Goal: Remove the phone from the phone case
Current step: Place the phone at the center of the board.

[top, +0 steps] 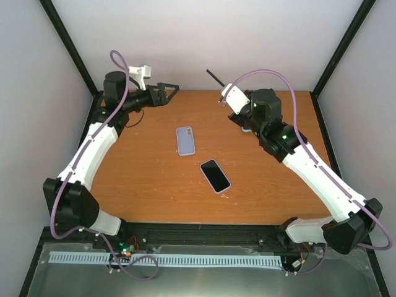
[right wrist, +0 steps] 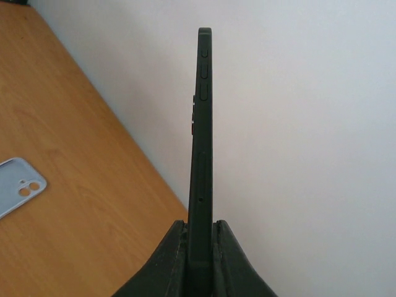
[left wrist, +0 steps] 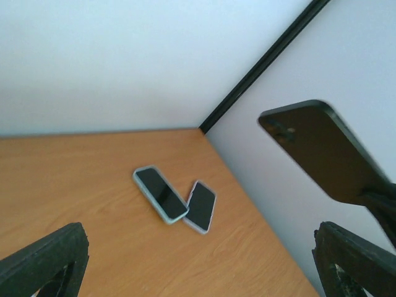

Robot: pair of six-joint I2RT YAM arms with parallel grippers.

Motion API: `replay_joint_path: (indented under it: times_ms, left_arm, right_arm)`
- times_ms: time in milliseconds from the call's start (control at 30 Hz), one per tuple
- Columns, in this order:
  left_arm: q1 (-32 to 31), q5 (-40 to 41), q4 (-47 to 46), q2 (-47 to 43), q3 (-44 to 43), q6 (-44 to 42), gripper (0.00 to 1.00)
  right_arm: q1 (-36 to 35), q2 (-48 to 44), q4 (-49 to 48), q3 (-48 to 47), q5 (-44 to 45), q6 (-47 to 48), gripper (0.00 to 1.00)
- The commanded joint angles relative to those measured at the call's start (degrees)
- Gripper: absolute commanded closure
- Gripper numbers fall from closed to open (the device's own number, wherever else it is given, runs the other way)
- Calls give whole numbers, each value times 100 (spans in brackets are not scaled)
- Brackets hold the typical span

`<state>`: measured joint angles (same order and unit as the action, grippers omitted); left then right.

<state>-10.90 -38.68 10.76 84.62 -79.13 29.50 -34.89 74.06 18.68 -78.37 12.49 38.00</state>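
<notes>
My right gripper (top: 224, 90) (right wrist: 200, 247) is shut on the lower end of a black phone case (right wrist: 202, 124), held up in the air above the back of the table. It shows edge-on as a thin black line (top: 215, 77), with raised side buttons. In the left wrist view its flat black back (left wrist: 318, 151) shows a camera opening. Whether the phone sits inside it I cannot tell. My left gripper (top: 166, 93) (left wrist: 198, 269) is open and empty, to the left of the case and apart from it.
A light blue case lies open side up mid-table. A dark-screened phone (top: 215, 175) lies face up nearer the front. Two more phones (left wrist: 161, 193) (left wrist: 201, 206) lie screen up by the right wall. Black frame posts (left wrist: 260, 65) stand at the corners.
</notes>
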Motion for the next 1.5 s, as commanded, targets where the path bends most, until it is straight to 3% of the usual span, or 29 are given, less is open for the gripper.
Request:
replay_joint_path:
  times_ms: [0, 267, 533, 800, 1200, 1467]
  left_arm:
    - [34, -198, -465, -411, -543, 62, 0]
    - [34, -630, -832, -536, -583, 851, 0]
    - [29, -1021, -1516, -595, -255, 2001, 0]
    - [18, -1254, -2488, -482, 249, 3346, 2]
    - [-147, -1230, -2835, -338, 407, 3877, 14]
    - [-233, -1216, -3069, -280, 510, 4139, 29]
  right_arm:
    - [38, -515, -1174, -105, 74, 527, 97]
    - [-48, -748, -2380, 301, 149, 1473, 97]
    - [-492, -590, -3884, 916, 758, 3205, 97]
    - [-945, -496, -5161, 1762, 680, 5077, 97]
    - [-1292, -223, -5541, 1902, 739, 5815, 97]
    - [-1455, -65, -5817, 2038, 737, 6173, 97]
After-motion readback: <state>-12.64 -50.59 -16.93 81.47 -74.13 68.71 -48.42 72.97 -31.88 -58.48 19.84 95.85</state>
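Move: My right hand still holds the bare phone, edge-on; my left hand is empty and wide open, with that phone's middle about 19 cm to its right, level fore-and-aft and some 5 cm above. From my right hand, the left gripper stands about 23 cm left, 5 cm ahead and 3 cm lower. The empty case lies about 35 cm below my left hand, 3 cm to its right; the phone on the board lies 17 cm nearer me and 12 cm right of that case. I bring both hands together in the air for a handover. My right hand keeps its pinch on the bare phone and carries it about 6 cm left, first up 10 cm, then half back down, drawing back a little while it tips up and rolls over, nearly 60 degrees in all. My left hand rises some 8 cm and eases back, rolling its left side down and bringing its fingers about the phone's free end as they begin to close. ##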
